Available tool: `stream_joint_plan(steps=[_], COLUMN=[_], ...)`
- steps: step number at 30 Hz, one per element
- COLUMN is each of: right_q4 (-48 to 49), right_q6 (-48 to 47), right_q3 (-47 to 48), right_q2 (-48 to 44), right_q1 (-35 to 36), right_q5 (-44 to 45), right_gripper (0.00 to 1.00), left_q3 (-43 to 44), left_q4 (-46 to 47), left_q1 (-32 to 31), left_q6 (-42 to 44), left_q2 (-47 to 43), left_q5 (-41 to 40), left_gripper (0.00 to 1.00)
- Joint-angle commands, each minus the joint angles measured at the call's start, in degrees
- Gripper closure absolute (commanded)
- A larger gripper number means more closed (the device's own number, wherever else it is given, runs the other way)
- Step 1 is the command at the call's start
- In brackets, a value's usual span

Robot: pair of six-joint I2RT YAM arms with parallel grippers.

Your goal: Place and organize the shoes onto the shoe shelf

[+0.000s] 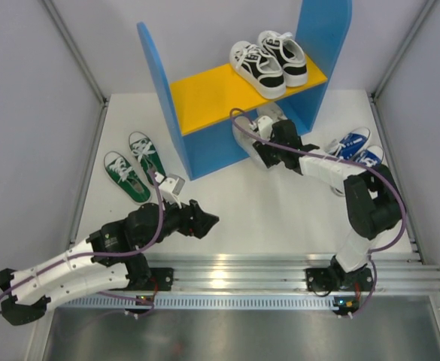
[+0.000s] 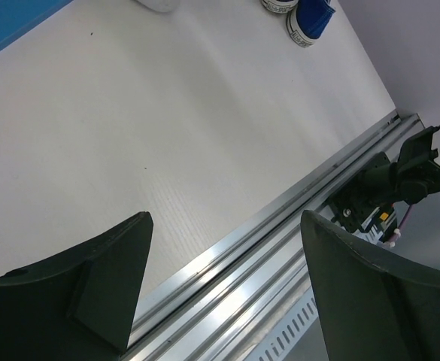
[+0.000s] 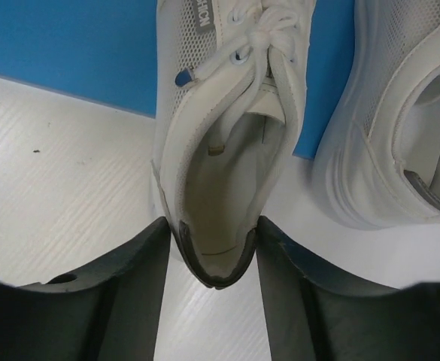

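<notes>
The shoe shelf (image 1: 204,94) stands at the back, with blue side panels and a yellow board. An all-white shoe (image 3: 227,150) lies in its lower level, heel sticking out in front, toe toward the blue panel (image 3: 69,45). My right gripper (image 3: 212,241) is closing on its heel, both fingers (image 3: 129,278) touching the heel's sides. Its mate (image 3: 400,128) lies just to the right. From above, the white shoe (image 1: 242,138) and the right gripper (image 1: 259,147) sit under the shelf's front edge. The green pair (image 1: 133,165) lies at left, the blue pair (image 1: 359,149) at right. My left gripper (image 1: 204,219) hangs open and empty.
A black-and-white pair (image 1: 268,60) occupies the right half of the yellow board. In the left wrist view the left gripper (image 2: 227,226) hovers over the metal rail (image 2: 280,248) at the table's near edge. Grey walls close in both sides.
</notes>
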Motion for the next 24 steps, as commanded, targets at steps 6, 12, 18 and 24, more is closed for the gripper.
stream_joint_plan(steps=[6,12,18,24], right_q4=[10.6,16.5,23.0,24.5], right_q6=[0.8,2.9,1.3,-1.4], right_q3=[0.8,-0.6,-2.9,-1.4], right_q2=[1.3,-0.1,-0.8,1.3], right_q1=[0.0,-1.5,-2.1,-3.7], right_q5=[-0.1,1.0,6.7,5.3], right_gripper=[0.78,1.00,1.00,1.00], left_q3=[0.4,0.5,0.7,1.3], left_q4=[0.1,0.1,0.1,0.1], left_q1=[-0.1,-0.1,-0.1,-0.1], left_q6=[-0.8,-1.5,-1.6,-1.5], left_q2=[0.1,0.8,0.9,1.3], left_q5=[-1.3,-1.2,-1.5,-1.6], left_gripper=[0.15,0.15,0.15,0.15])
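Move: The right fingers straddle the heel collar of the near white shoe, whose middle lies about 10 cm ahead, 6 cm to the left and 4 cm below. The other white shoe is roughly 13 cm ahead and 1 cm right, slightly below hand height. The blue shoes stand some 24 cm to the right, nearly level. From the idle left hand, the near white shoe is about 37 cm ahead, 8 cm right and 16 cm lower. The right fingers close on the heel collar of the near white shoe and pinch its back together. Keeping that grip, the hand pushes the shoe deeper into the shelf's lower compartment, going about 3.5 cm forward and, after a slight drift left, veering right towards the other white shoe, while the fingers tip up some 10 degrees and turn a little clockwise. ##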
